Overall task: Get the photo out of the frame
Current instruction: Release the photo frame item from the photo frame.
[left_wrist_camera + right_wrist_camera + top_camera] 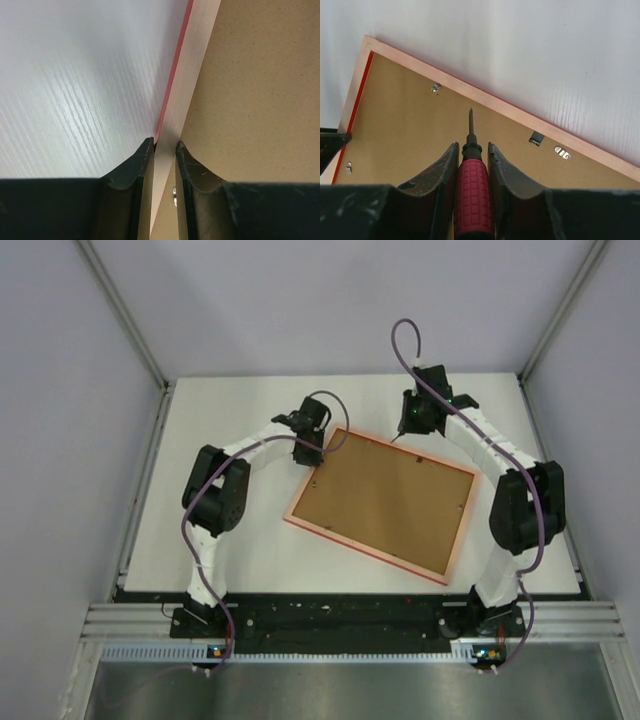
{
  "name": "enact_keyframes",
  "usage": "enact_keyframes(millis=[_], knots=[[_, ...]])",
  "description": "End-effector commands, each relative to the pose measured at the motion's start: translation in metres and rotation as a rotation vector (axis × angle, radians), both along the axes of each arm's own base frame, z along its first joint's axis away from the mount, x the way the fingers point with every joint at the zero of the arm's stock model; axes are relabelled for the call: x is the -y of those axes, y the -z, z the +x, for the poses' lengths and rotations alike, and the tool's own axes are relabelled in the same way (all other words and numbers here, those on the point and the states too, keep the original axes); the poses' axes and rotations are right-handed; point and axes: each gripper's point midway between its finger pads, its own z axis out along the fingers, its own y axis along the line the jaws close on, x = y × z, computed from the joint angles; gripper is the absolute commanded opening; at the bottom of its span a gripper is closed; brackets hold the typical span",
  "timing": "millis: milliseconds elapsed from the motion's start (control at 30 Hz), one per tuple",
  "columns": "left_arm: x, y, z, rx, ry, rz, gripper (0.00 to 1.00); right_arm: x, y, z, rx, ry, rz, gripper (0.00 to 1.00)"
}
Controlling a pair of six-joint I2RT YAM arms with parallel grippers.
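The frame (pixel 380 502) lies face down on the white table, brown back up, with a pale reddish rim (pixel 495 102). The photo is hidden beneath that back. My left gripper (pixel 317 462) is at the frame's left side, shut on the rim (pixel 187 85), one finger outside it and one over the brown back (pixel 260 90). My right gripper (pixel 405 430) hovers over the frame's far edge, shut on a red-handled screwdriver (pixel 472 185). Its thin tip (pixel 470 115) points at the brown back, just short of the far rim.
Small metal clips (pixel 436 88) (pixel 562 152) and a dark tab (pixel 536 138) sit along the inside of the far rim. Another clip (pixel 174 190) shows between my left fingers. White table (pixel 230 410) surrounds the frame, with grey walls on three sides.
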Motion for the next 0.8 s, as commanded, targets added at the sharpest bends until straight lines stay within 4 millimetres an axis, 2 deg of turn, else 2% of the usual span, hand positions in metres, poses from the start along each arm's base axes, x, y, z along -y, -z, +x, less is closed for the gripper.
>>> enact_keyframes(millis=[0, 67, 133, 233, 333, 433, 567, 667, 767], knots=[[0.001, -0.019, -0.014, -0.033, -0.131, -0.092, 0.0, -0.014, -0.026, 0.009, 0.118, -0.102, -0.016, 0.0], [0.004, -0.023, -0.018, -0.052, -0.155, -0.119, 0.11, -0.019, -0.027, 0.014, 0.119, -0.124, -0.005, 0.0], [0.008, -0.026, -0.023, -0.065, -0.158, -0.133, 0.34, -0.028, -0.028, 0.017, 0.118, -0.153, 0.019, 0.0], [0.021, -0.035, -0.027, -0.066, -0.118, -0.151, 0.6, -0.041, -0.023, 0.021, 0.111, -0.179, 0.028, 0.0], [0.021, -0.052, -0.015, -0.014, -0.085, -0.134, 0.75, -0.057, -0.019, 0.026, 0.107, -0.206, 0.031, 0.0], [0.017, -0.069, 0.007, 0.08, -0.04, -0.109, 0.79, -0.072, -0.022, 0.031, 0.122, -0.244, 0.005, 0.0], [0.011, -0.072, 0.037, 0.159, 0.003, -0.076, 0.8, -0.089, -0.018, 0.038, 0.103, -0.29, -0.016, 0.0], [0.013, -0.057, 0.048, 0.156, 0.037, -0.062, 0.78, -0.094, -0.015, 0.039, 0.086, -0.301, -0.044, 0.0], [0.02, -0.039, 0.052, 0.128, 0.059, -0.069, 0.74, -0.092, -0.01, 0.04, 0.069, -0.293, -0.058, 0.0]])
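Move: The left fingers are shut on the frame's left side, with the far-left corner about 12 cm ahead and 5 cm to their right, the side clip some 4 cm straight back. From the right hand, holding the screwdriver over the frame, that corner is roughly 15 cm ahead, 16 cm left and 12 cm below; the far-edge clip is about 11 cm ahead and 7 cm left, the black tag 7 cm ahead and 5 cm right, both as low. Still pinching the frame's left side, the left hand drags it back a couple of centimetres with a slight counter-clockwise turn, opens wide and lets go, then rises about 5 cm while heading forward towards the far-left corner. The right hand keeps the screwdriver gripped and swings left some 9 cm and a little forward towards that same corner, staying level and turning about 15 degrees counter-clockwise. ##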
